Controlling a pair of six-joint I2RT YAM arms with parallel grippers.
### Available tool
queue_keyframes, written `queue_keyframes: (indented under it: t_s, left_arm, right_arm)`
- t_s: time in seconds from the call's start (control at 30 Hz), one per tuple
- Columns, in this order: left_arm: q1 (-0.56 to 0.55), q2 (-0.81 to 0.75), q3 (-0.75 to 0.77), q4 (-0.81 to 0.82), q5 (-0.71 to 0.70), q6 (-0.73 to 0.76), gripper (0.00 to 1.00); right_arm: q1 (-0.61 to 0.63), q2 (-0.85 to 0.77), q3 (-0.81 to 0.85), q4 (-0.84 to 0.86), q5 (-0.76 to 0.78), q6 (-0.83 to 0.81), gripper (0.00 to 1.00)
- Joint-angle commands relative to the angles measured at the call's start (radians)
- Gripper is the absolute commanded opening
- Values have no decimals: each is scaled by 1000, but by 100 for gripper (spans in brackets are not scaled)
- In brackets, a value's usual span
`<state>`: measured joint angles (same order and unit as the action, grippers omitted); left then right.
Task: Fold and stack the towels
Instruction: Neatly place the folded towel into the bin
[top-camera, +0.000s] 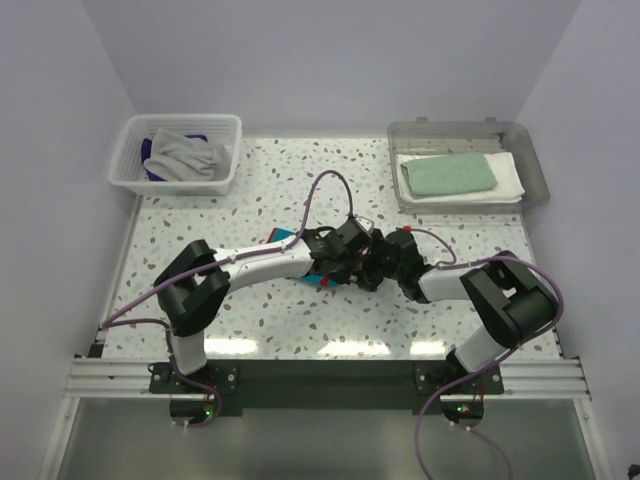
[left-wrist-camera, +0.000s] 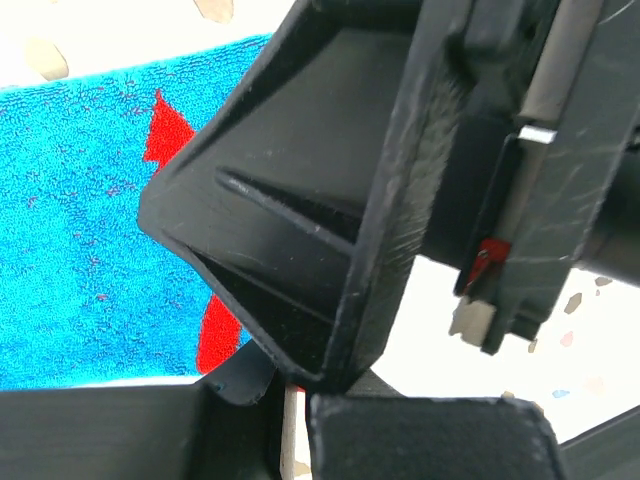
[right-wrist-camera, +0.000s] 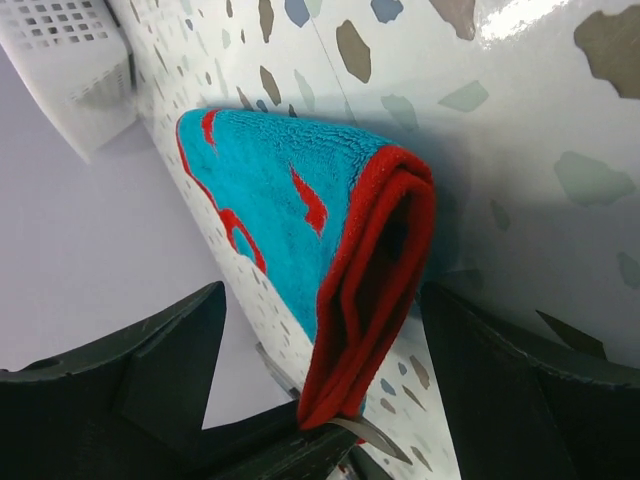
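Observation:
The turquoise-and-red towel (top-camera: 286, 238) lies folded at the table's middle, mostly under both grippers. In the right wrist view its thick red folded edge (right-wrist-camera: 375, 280) stands between the two fingers of my right gripper (right-wrist-camera: 340, 375), which is open, one finger on each side and clear of the cloth. My left gripper (left-wrist-camera: 295, 430) is shut, pinching the lower corner of that red edge; the towel (left-wrist-camera: 80, 230) spreads flat to its left. The two grippers (top-camera: 345, 262) (top-camera: 375, 260) nearly touch. A mint green towel (top-camera: 450, 176) lies folded on a white towel (top-camera: 510, 186).
The clear grey tray (top-camera: 470, 130) at the back right holds the mint and white towels. A white slatted basket (top-camera: 130, 170) at the back left holds a crumpled grey towel (top-camera: 190, 155) and a dark purple one (top-camera: 150, 160). The basket (right-wrist-camera: 65, 70) also shows far off.

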<state>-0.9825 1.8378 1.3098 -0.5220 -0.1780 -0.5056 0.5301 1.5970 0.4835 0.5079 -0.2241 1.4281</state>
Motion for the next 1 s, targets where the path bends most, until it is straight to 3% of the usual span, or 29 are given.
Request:
queue_keyframes:
  t_s: [0.0, 0.2, 0.23, 0.33, 0.43, 0.6, 0.8, 0.97]
  left_arm:
    - [13, -3, 45, 77, -2, -40, 0]
    - [13, 20, 37, 96, 46, -48, 2]
    - [11, 21, 36, 102, 55, -48, 8]
    - [11, 25, 31, 108, 75, -51, 23]
    - [11, 8, 16, 123, 86, -51, 39]
    - [31, -37, 6, 109, 87, -47, 71]
    - [172, -169, -50, 100, 137, -37, 96]
    - [275, -288, -66, 47, 143, 41, 100]
  right_arm:
    - [53, 50, -34, -151, 11, -32, 83]
    - [54, 50, -2, -189, 37, -84, 52]
    - [54, 52, 3, -196, 32, -99, 42]
    - [53, 31, 9, -222, 34, -124, 26]
    - [51, 11, 50, -282, 42, -179, 2]
    - [44, -19, 148, -426, 60, -332, 0]
    - [-34, 37, 331, -649, 63, -643, 0]
    - [-113, 84, 487, -781, 37, -808, 0]
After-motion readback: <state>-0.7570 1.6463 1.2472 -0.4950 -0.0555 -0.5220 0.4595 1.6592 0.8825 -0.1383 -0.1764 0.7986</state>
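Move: The folded towel's right end, still pinched by the left fingers, lies about 2 cm back of the right hand and 3 cm below it, neither left nor right. The towel's middle is some 10 cm to that hand's left, level fore and aft; the green towel on the stack in the clear bin is roughly 21 cm ahead and 22 cm right. For the left hand, the held end is at its fingertips, with the towel's middle about 9 cm left and 4 cm ahead. Down some 3 cm and slightly back, the right hand sinks onto the towel's red-edged end and its open fingers shut to pinch it. The left fingers then open wide and let go, and that hand rises away forward and left over the towel. Once it has its grip, the right hand draws the end about 5 cm forward, also right and up, rolling its left side down and turning counter-clockwise. ##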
